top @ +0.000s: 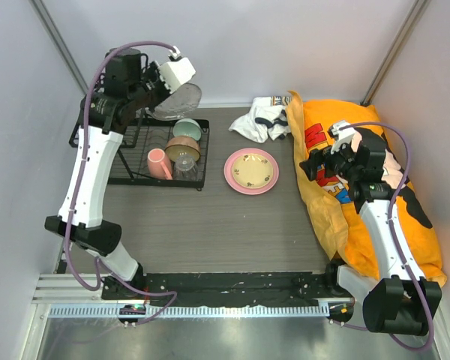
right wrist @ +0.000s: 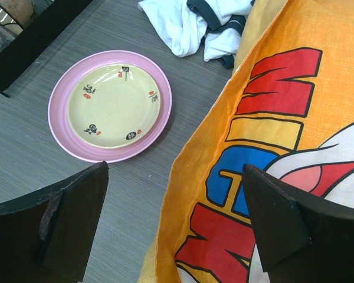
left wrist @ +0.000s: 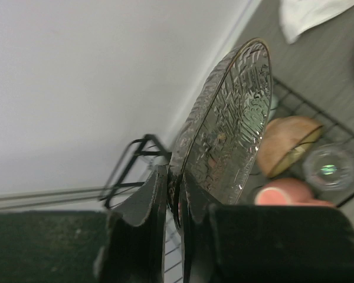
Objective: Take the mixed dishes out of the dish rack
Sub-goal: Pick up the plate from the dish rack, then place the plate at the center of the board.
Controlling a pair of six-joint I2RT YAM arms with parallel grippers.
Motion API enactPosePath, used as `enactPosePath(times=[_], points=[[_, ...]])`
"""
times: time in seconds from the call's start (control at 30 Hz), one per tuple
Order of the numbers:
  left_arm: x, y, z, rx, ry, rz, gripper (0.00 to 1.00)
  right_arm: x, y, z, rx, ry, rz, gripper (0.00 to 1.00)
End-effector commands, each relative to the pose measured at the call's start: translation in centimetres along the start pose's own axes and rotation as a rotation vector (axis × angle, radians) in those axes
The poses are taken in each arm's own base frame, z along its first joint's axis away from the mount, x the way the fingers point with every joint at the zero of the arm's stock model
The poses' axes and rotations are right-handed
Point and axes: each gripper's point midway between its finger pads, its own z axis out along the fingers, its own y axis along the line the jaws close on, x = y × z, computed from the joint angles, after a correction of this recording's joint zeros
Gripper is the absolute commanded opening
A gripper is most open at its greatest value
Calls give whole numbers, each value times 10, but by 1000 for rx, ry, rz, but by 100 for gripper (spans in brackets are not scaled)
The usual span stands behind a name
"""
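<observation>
My left gripper (top: 159,94) is shut on the rim of a clear patterned glass plate (top: 178,100), held tilted on edge above the back of the black wire dish rack (top: 117,178). In the left wrist view the glass plate (left wrist: 230,124) rises from between the closed fingers (left wrist: 156,194). In the rack sit a mint-green bowl (top: 187,129), a brown bowl (top: 182,148), a pink mug (top: 159,163) and a clear glass cup (top: 184,166). A pink plate (top: 235,178) carrying a tan dish (top: 251,170) lies on the table. My right gripper (right wrist: 176,171) hangs open and empty over the orange bag's edge.
A large orange printed bag (top: 375,202) covers the right side of the table. A crumpled white cloth (top: 261,118) lies at the back, beside the bag. Grey walls close in on the left, back and right.
</observation>
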Motion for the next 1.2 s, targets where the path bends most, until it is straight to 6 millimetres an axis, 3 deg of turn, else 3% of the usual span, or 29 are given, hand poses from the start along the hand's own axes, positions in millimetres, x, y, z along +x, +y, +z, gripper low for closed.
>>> enactPosePath(times=[0.0,0.07,0.27,0.3,0.33,0.4,0.43,0.67,0.87,0.97,1.17], points=[[-44,-43,9,168,-219,-344,0,-20,-5,-3,17,-49,-40,100],[-51,-58,17,233,-241,-478,0,-20,-5,-3,18,-50,-41,100],[-58,-112,73,455,-210,-804,0,-20,-5,-3,21,-50,-41,100],[-60,-113,79,470,-208,-825,0,-20,-5,-3,21,-50,-41,100],[-54,-127,98,515,-167,-879,0,-20,-5,-3,21,-50,-41,100],[-54,-140,113,557,-131,-962,0,-20,-6,-3,22,-51,-43,100],[-47,-151,130,580,-105,-989,0,-19,-6,-3,21,-49,-42,100],[-35,-207,187,699,-7,-1133,0,-19,-7,-2,27,-47,-45,100],[-33,-248,221,756,37,-1170,0,-18,-9,-3,37,-43,-49,100],[-32,-261,227,764,51,-1162,0,-16,-10,-2,36,-38,-48,100],[-10,-285,239,747,106,-1131,0,-16,-10,-1,34,-35,-48,100]])
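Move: The left hand already holds the clear glass plate; the stack it is headed for, a yellow plate on a pink one, lies about 27 cm to its right, 4 cm back and roughly 42 cm below. Nearly under the hand stands the pink mug, 3 cm left and 4 cm back, with the brown bowl 5 cm right and 2 cm ahead. The white cloth is some 31 cm right, 12 cm ahead. From the right hand, the stack is about 20 cm left, 5 cm ahead, 21 cm below. Down and to the right together, about 30 cm lower and 23 cm across, the left hand carries the glass plate from above the rack towards the yellow and pink plates, slowing near the end. The wrist swings round by some 80 degrees, the fingers coming from forward to point rightwards and down, still pinching the plate's rim. ##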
